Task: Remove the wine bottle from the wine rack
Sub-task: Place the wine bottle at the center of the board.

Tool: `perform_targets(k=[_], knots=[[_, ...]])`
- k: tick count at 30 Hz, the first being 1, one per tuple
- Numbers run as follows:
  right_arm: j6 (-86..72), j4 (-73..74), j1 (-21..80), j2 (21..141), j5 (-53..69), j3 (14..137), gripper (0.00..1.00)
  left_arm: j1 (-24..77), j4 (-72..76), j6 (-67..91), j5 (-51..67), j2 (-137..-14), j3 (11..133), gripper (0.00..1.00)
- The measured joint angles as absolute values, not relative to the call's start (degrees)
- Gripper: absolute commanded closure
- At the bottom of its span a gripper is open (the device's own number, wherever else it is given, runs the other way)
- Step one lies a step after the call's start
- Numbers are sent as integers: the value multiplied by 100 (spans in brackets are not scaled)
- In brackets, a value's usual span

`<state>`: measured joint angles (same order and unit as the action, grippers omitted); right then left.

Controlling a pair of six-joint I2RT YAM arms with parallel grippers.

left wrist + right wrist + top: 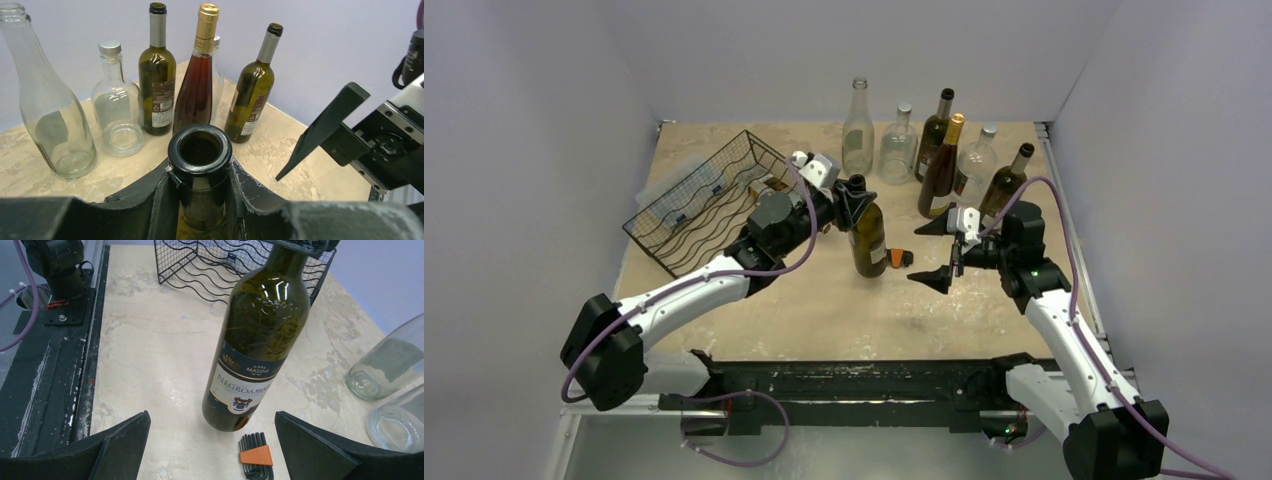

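The wine bottle (pixel 869 242), dark green with a white and dark label, stands upright to the right of the wine rack (pixel 707 203), its base down at the tabletop. My left gripper (pixel 855 192) is shut on its neck just under the open mouth (pixel 200 150); the fingers (pixel 150 200) press both sides. In the right wrist view the bottle (pixel 256 330) stands in front of the black wire rack (pixel 215 265). My right gripper (pixel 938 250) hovers open just right of the bottle, holding nothing, and its fingertips (pixel 125 435) point toward the bottle from a short distance.
Several bottles stand at the back right: a tall clear one (pixel 857 128), a squat clear one (pixel 897 150), dark green ones (pixel 933 135) and an amber one (pixel 942 165). A hex key set in an orange holder (pixel 896 258) lies beside the held bottle's base.
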<state>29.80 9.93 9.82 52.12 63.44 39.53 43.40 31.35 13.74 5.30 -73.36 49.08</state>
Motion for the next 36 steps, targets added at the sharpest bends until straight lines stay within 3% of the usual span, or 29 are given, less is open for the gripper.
perform_targets(k=[36], knots=[[3326,1332,930,5271,6055,4060,1,3406,2488,987,823,-10409,7996,100]])
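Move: About 17 cm ahead of the left hand, 3 cm to its right and 30 cm below is the open centre of the board, where the held wine bottle is bound. The hex key set lies some 7 cm ahead and 9 cm right. Beyond the centre stand the tall clear bottle, roughly 33 cm straight ahead, and the stoppered bottle, 32 cm ahead and 10 cm right. From the right hand the centre is some 24 cm ahead, 9 cm left. Carrying the green wine bottle upright by its neck, the left hand travels about 16 cm forward towards the middle of the board, past the left side of the hex key set and nearer the clear bottles. It stays almost level at first, then sinks some 2.5 cm over the last stretch; the fingers keep their grip on the neck. ##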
